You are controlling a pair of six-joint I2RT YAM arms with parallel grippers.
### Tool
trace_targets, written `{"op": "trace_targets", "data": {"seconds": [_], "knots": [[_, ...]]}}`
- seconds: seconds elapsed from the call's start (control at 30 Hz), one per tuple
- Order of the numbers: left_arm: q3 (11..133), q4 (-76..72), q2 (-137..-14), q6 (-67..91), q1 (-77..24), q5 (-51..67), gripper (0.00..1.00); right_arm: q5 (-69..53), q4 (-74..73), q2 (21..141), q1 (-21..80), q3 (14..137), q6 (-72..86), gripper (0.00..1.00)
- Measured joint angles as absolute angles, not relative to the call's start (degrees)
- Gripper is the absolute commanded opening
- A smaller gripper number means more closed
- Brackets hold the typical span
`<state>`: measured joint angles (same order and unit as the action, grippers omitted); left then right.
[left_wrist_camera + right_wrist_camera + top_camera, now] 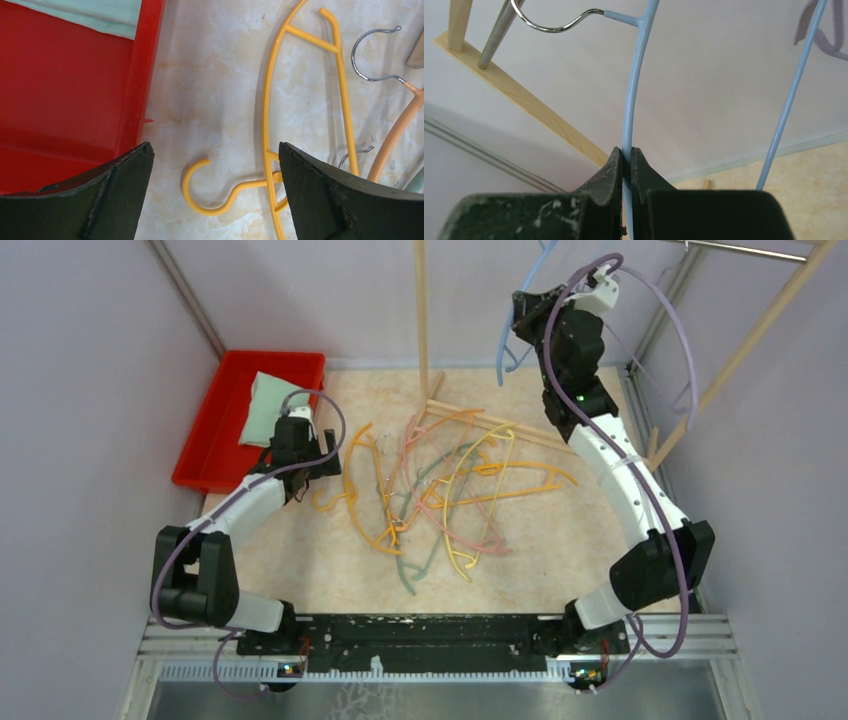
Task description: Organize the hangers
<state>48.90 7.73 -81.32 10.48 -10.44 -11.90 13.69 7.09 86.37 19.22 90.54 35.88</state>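
Note:
Several hangers [440, 490] in orange, yellow, pink and green lie tangled in a pile on the table's middle. My left gripper [310, 475] hovers open at the pile's left edge. In the left wrist view the plastic hook [210, 192] of a yellow hanger [305, 90] lies on the table between the spread jaws of that gripper [215, 150], untouched. My right gripper [530, 305] is raised high at the back and shut on a light blue hanger [631, 100]. The blue hanger's metal hook [554, 25] curls right beside the metal rail [499, 32]; whether it rests on the rail I cannot tell.
A red bin [250, 415] holding a pale green cloth [265, 405] stands at the left, close to the left gripper. A wooden rack pole [421, 310] rises behind the pile, with slanted poles at the right. An orange hanger [395, 135] with a metal hook lies right of the yellow one.

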Motion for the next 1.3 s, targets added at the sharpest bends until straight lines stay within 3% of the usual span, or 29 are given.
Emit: {"op": "trace_targets", "data": {"seconds": [0.2, 0.33, 0.57, 0.6, 0.77, 1.1, 1.3], "knots": [[48.90, 7.70, -81.60, 10.50, -10.44, -11.46, 1.00, 13.26, 6.83, 83.22, 16.19, 87.09, 37.76, 0.00], [48.93, 7.68, -82.06, 10.83, -10.44, -10.94, 1.00, 12.47, 5.76, 82.21, 14.96, 86.61, 38.89, 0.07], [48.90, 7.62, -82.08, 11.75, -10.44, -10.39, 1.00, 12.84, 3.51, 79.94, 14.81, 83.37, 39.53, 0.45], [48.90, 7.60, -82.08, 11.77, -10.44, -10.35, 1.00, 12.91, 3.11, 79.88, 14.79, 83.22, 39.66, 0.55], [48.90, 7.57, -82.08, 11.79, -10.44, -10.20, 1.00, 13.06, 0.34, 79.07, 14.76, 82.76, 38.79, 0.68], [48.90, 7.25, -82.32, 12.27, -10.44, -9.56, 1.00, 9.80, -5.87, 69.60, 14.92, 82.15, 34.59, 0.72], [49.78, 6.87, -85.38, 13.08, -10.44, -8.88, 1.00, 3.31, -5.87, 62.43, 20.64, 82.96, 26.26, 0.70]]}}
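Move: The right hand, pinching the blue hanger by its slanting arm, has the rail spot for its hook some 17 cm above, about 3 cm ahead and 3 cm to the right. The purple hanger already hangs roughly 20 cm to this hand's right, about level with it in reach; the rack's left post stands some 16 cm to its left and 6 cm ahead. From the left hand that rail spot is about 40 cm right, 10 cm ahead and 50 cm up. The right hand carries the blue hanger about 3.5 cm to the right along the rail towards the purple one, then sinks roughly 3 cm as the wrist tips slightly down and the fingers open wide, letting go of the hanger's arm. It then pulls back from the rail by some 12 cm, rising about 8 cm and drifting left at the end as the fingers tip upward, while the empty left hand sinks about 2 cm over the table hangers. ##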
